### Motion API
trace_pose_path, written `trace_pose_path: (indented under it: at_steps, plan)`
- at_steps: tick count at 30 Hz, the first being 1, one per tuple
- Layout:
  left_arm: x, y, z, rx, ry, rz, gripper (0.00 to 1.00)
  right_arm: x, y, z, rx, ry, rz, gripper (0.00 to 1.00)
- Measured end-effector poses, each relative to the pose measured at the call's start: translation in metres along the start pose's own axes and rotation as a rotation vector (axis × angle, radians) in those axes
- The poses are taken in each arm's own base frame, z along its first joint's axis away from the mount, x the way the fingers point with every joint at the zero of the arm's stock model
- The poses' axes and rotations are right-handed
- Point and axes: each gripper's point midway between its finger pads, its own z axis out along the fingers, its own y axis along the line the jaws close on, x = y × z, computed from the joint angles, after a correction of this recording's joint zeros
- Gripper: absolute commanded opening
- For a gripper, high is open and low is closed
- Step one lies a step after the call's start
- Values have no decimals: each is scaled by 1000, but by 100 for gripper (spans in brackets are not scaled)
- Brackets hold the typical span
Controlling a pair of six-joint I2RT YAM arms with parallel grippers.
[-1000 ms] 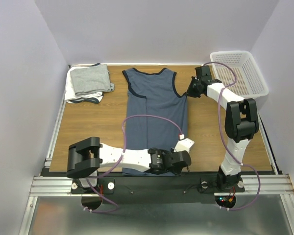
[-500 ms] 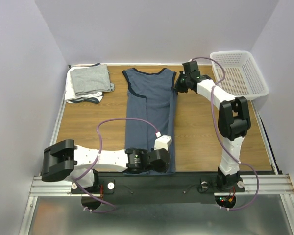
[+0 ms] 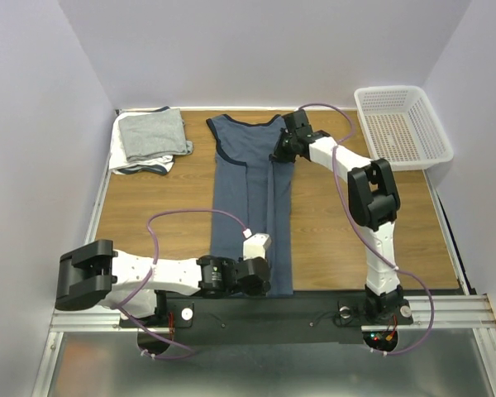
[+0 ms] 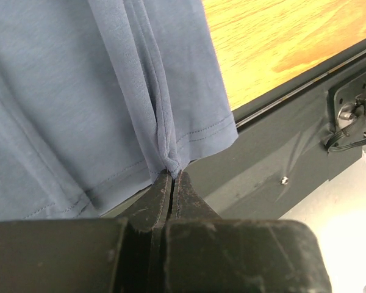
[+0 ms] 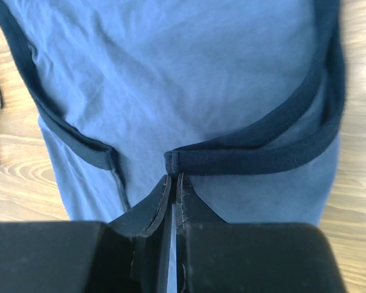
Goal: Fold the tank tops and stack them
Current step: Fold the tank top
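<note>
The slate-blue tank top (image 3: 250, 198) lies lengthwise down the middle of the table, its right side lifted and folded toward the left. My left gripper (image 3: 263, 281) is at the near hem, shut on the hem corner (image 4: 172, 163). My right gripper (image 3: 279, 152) is at the far end, shut on the navy armhole trim (image 5: 178, 161), with the blue cloth (image 5: 189, 79) spread beneath it. A light grey tank top (image 3: 153, 135) lies folded on a white one (image 3: 124, 161) at the back left corner.
A white perforated basket (image 3: 430, 136) stands at the back right corner. Bare wood (image 3: 339, 223) shows to the right of the shirt and also to its left (image 3: 157, 198). The black table edge and rail (image 4: 274, 152) run just past the near hem.
Both grippers have moved left, carrying the shirt's right edge over its middle. The shirt now looks narrower. The left arm's elbow has swung out to the left.
</note>
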Motion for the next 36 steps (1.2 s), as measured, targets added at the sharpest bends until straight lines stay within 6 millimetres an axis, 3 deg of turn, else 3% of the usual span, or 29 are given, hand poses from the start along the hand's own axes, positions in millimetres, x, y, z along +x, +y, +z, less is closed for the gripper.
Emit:
trace_pose_path:
  at_steps: [13,21,25,31,36]
  plan:
    - [10,17,-3,-9,9,-66,0,15,36,13,-33,-4,-34,0]
    - [11,21,-9,7,2,-106,0,26,31,28,-13,14,-28,1]
    - [12,24,-11,12,0,-124,0,29,28,32,-4,20,-22,7]
    - [14,25,-13,7,3,-138,26,27,35,30,-17,14,-22,23]
    - [20,25,-20,7,22,-145,35,20,54,25,-55,-8,-28,37]
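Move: Both hands hold the right side of the tank top, carried inward. From the right hand, the armhole corner of the already folded left flap lies some 7 cm left, 2 cm back and 3 cm below; the neckline's middle is about 12 cm ahead and 6 cm left, the grey stack 8 cm ahead and 37 cm left. From the left hand, that flap's hem corner is about 6 cm left, level ahead and 2 cm below; the hem's outer right corner is some 6 cm right. Both hands lay the held side leftward beside the flap, right about 6 cm, left 3.5, then open slightly. ##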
